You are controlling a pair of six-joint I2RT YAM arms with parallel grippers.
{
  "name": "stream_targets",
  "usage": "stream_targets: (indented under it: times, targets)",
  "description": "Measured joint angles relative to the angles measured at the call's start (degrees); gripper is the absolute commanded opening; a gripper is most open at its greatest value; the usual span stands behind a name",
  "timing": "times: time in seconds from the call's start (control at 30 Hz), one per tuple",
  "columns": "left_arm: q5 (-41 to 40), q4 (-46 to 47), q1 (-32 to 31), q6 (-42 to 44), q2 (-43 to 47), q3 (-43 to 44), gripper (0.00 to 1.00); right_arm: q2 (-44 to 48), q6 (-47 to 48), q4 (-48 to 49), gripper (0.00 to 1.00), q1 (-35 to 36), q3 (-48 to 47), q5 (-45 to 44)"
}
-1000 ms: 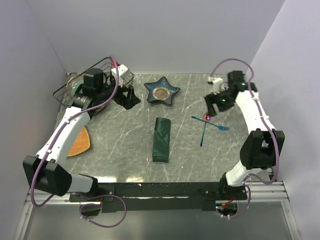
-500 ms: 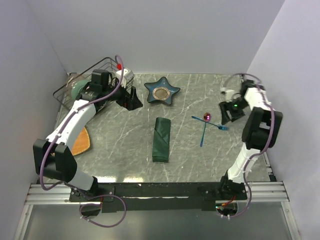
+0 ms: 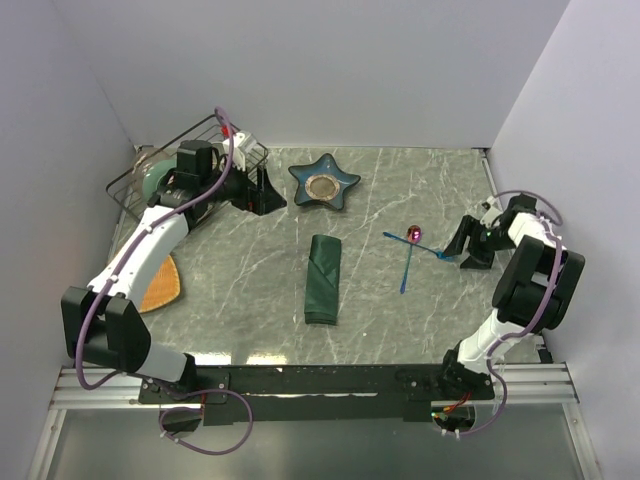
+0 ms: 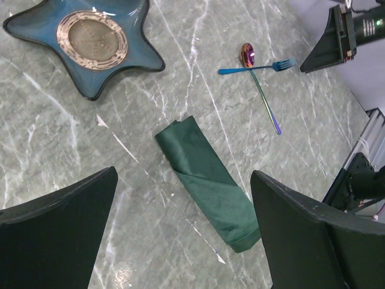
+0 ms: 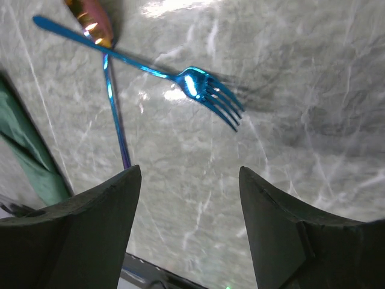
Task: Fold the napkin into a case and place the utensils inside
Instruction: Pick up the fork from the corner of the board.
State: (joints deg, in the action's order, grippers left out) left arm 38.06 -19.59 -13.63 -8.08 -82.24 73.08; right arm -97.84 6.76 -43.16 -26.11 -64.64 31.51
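Observation:
The napkin (image 3: 323, 279) lies folded into a narrow dark green case (image 4: 207, 180) in the middle of the table. To its right lie the utensils, crossed. The blue fork (image 3: 425, 247) points its tines (image 5: 210, 90) at my right gripper (image 3: 468, 248). The pink-bowled spoon (image 3: 414, 234) has its handle (image 5: 117, 120) running toward the near edge. My right gripper (image 5: 189, 171) is open and low, just right of the fork's tines, with nothing between its fingers. My left gripper (image 3: 262, 195) is open at the back left, well away from the case (image 5: 27, 150).
A blue star-shaped dish (image 3: 324, 183) sits at the back centre. A wire basket (image 3: 160, 170) stands in the back left corner. An orange-tan mat (image 3: 160, 285) lies at the left edge under the left arm. Walls close in the left, back and right sides.
My right arm has swung from the back right down toward the table's right edge, ending beside the fork's tines, with its jaws slightly narrower. The left arm has shifted only a little.

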Motion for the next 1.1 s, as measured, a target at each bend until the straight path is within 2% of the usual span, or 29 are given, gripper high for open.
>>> stream_targets:
  times: [0.3,0.43,0.63,0.77,0.93,0.97,1.03,1.1]
  targets:
    - [-1.22,-0.37,0.44,-0.61,-0.37,0.00,0.99,-0.02,-12.24,13.53,0.59,-0.22,5.62,-0.39]
    - [-1.90,-0.96,0.55,-0.55,-0.37,0.00,0.99,-0.02,-16.26,17.68,0.59,-0.59,9.64,-0.37]
    - [-1.97,-2.03,0.83,-0.26,-0.37,0.02,0.99,0.00,-20.13,21.64,0.55,-2.19,12.31,1.20]
    - [-1.97,-2.29,0.87,-0.15,-0.39,0.02,0.99,0.00,-21.29,24.68,0.47,-2.67,13.20,1.51]
    - [-1.97,-2.56,0.87,-0.09,-0.66,0.55,0.99,0.00,-24.24,29.09,0.44,-3.10,14.97,2.34]
    - [-1.97,-2.54,0.87,-0.07,-0.76,0.63,0.99,0.00,-25.03,30.03,0.38,-3.10,15.39,2.51]
    - [-1.97,-2.56,0.92,-0.02,-0.98,0.83,0.99,0.00,-25.99,31.28,0.34,-3.10,15.89,2.64]
    - [-1.97,-2.56,0.92,-0.04,-1.14,0.87,0.99,0.00,-26.95,32.28,0.22,-3.13,16.52,2.51]
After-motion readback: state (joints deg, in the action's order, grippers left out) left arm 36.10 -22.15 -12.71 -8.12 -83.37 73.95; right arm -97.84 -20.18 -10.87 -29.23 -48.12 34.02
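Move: The fork's head lies about 3 cm ahead, 1 cm left and 5 cm below the right hand; the fork's middle is about 5 cm ahead and 7 cm left. Level with the head, the spoon's middle is about 2 cm ahead and 10 cm left, and the folded napkin about 3 cm back and 31 cm left. From the left hand the fork's middle is about 35 cm right, level ahead, some 25 cm below. The right hand sinks about 4 cm and reaches forward, turning clockwise, its fingers half closing around the fork's tines. ##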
